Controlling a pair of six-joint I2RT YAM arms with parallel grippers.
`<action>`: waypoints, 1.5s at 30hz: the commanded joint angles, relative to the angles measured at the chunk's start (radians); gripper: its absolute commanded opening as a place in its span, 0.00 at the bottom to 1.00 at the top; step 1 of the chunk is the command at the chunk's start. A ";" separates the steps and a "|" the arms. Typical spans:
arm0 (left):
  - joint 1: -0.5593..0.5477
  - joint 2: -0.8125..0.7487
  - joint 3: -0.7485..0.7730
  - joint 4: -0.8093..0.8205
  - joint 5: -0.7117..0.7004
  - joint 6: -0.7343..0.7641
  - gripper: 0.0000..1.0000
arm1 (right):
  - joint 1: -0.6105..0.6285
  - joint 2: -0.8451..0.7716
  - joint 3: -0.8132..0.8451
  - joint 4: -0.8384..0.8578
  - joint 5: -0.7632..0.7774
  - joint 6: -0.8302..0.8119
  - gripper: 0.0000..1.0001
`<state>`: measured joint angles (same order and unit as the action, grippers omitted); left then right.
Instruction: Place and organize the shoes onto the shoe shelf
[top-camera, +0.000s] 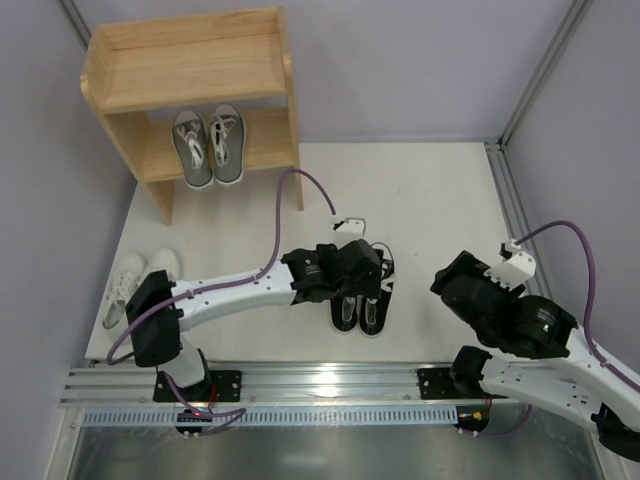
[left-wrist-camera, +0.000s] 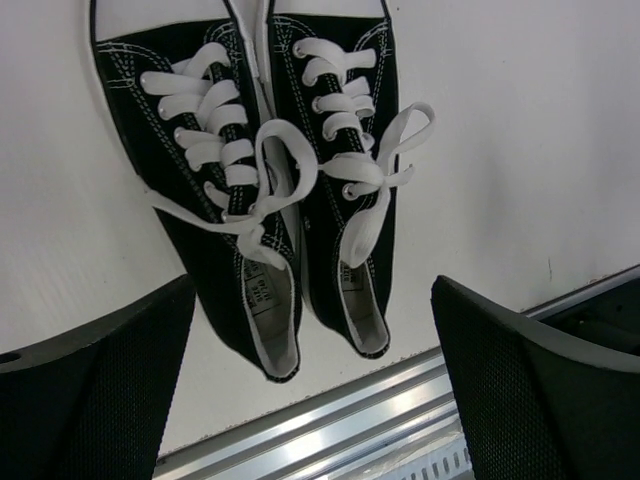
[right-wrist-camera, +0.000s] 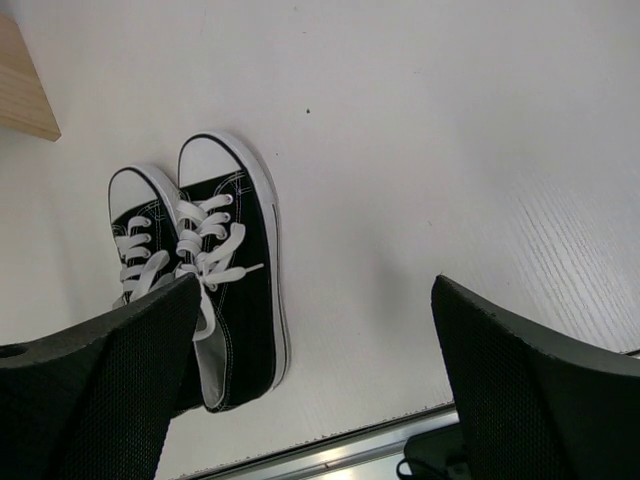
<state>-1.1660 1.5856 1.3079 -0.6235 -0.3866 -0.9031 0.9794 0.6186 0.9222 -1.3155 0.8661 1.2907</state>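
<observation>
The black canvas shoes (top-camera: 360, 312) lie side by side near the table's front edge, toes pointing away; in the left wrist view the pair (left-wrist-camera: 270, 180) shows white laces and open heels. My left gripper (top-camera: 358, 272) hovers over them, open (left-wrist-camera: 315, 400), with nothing between its fingers. The grey shoes (top-camera: 210, 146) stand on the lower tier of the wooden shoe shelf (top-camera: 185, 70) at the back left. The white shoes (top-camera: 135, 285) lie on the table at the far left. My right gripper (top-camera: 455, 282) is open and empty (right-wrist-camera: 315, 395), to the right of the black pair (right-wrist-camera: 215, 290).
The shelf's top tier (top-camera: 190, 72) is bare. A metal rail (top-camera: 300, 385) runs along the table's near edge, close behind the black shoes' heels. Grey walls close in the left and right sides. A corner of the shelf (right-wrist-camera: 20, 90) shows in the right wrist view.
</observation>
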 joint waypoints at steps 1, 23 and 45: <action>-0.020 0.053 0.059 0.102 -0.066 -0.036 0.98 | -0.001 -0.014 0.033 -0.039 0.050 0.039 0.97; -0.070 0.290 0.080 0.015 -0.100 -0.086 0.55 | -0.001 -0.074 -0.013 0.028 0.022 -0.030 0.97; 0.022 0.108 -0.174 -0.070 -0.271 -0.083 0.00 | -0.001 -0.098 -0.032 0.096 0.002 -0.099 0.97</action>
<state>-1.2179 1.8133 1.2270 -0.5735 -0.5148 -0.9955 0.9794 0.5339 0.8936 -1.2545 0.8501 1.2091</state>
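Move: The pair of black shoes lies below the left hand, its middle some 3 cm ahead, 2 cm to the right and about 12 cm down, heels towards the base. From that hand the shelf's right side panel stands roughly 20 cm ahead and 13 cm left, while the metal rail runs about 16 cm back, straight behind. From the right hand the pair is some 7 cm ahead, 21 cm left and 17 cm down. The left hand shifts slightly right, sinks about 10 cm and closes, pinching the black shoes' adjoining heel collars. ##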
